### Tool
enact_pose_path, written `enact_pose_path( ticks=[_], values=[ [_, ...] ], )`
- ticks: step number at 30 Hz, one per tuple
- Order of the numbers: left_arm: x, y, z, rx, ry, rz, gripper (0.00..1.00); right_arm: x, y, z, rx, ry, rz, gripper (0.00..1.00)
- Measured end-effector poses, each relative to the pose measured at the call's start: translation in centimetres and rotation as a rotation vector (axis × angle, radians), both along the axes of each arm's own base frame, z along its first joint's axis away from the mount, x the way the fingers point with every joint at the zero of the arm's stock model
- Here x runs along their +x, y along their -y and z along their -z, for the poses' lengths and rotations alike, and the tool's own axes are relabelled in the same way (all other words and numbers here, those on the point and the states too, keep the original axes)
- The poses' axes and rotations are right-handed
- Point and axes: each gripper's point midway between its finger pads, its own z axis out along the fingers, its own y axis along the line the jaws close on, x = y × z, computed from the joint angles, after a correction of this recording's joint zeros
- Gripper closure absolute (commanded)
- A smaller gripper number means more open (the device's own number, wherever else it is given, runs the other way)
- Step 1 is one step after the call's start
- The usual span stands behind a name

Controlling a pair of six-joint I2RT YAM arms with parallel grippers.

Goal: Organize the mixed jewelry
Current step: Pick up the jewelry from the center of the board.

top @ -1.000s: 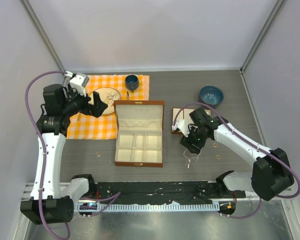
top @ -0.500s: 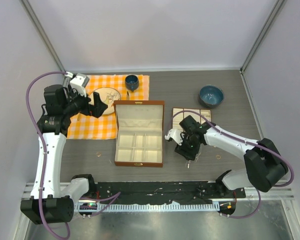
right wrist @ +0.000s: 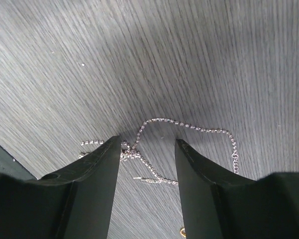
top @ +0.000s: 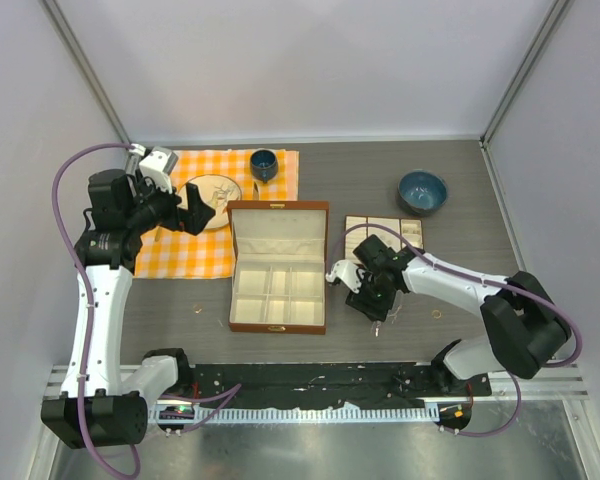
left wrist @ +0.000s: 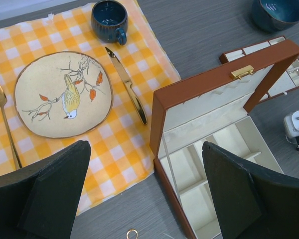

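A thin silver chain necklace [right wrist: 189, 126] lies loose on the dark grey table, right of the open brown box [top: 278, 210]. My right gripper [right wrist: 148, 143] is down over it, open, with one finger on each side of the chain's tangled part; the left finger [right wrist: 97, 174] touches the tangle. Small gold rings lie on the table: one [top: 199, 309] left of the box, one [top: 436, 314] to the right, and one [right wrist: 182, 231] near the chain. My left gripper [top: 195, 210] hangs open and empty above the orange cloth's edge, left of the box.
An orange checked cloth [top: 185, 250] carries a bird plate [left wrist: 64, 94], a blue cup [left wrist: 109, 20], a gold knife [left wrist: 127, 84] and a fork [left wrist: 2, 114]. A loose divider tray [top: 385, 228] and a blue bowl [top: 422, 190] sit right of the box.
My right gripper has moved left and down from beside the divider tray onto the chain, and its jaws have narrowed slightly. The left arm has not moved.
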Motion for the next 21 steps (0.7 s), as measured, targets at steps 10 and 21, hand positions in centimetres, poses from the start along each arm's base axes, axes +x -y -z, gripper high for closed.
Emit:
enact_pose_path(
  ticks=[10,21],
  values=[
    [0.0,-0.3,0.7,0.010,-0.014,-0.011,0.00,0.0,-0.3,0.5,-0.021,0.007,0.000,0.56],
    [-0.1,-0.4,1.0,0.016,-0.015,-0.016,0.00,-0.9,-0.7,0.6,-0.039,-0.021,0.001,0.95]
  ],
)
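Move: The silver necklace lies just below the right gripper, its middle about 1 cm ahead, 2 cm to the right and 1 cm down, and its crossed strands already run between the open fingertips. A gold ring is some 10 cm right and 4 cm ahead, the small tray about 13 cm ahead and 1 cm right, and the open jewelry box about 19 cm left and 2 cm ahead. From the left gripper the necklace is roughly 34 cm right, 12 cm back and 29 cm down. Close the right gripper from about half open to nearly shut on the necklace's crossed strands, pinching them between the fingertips. As it closes, ease the hand about 1 cm back and just over half a centimetre left, sinking about half a centimetre so the tips stay low over the table; keep the fingers pointing down. ##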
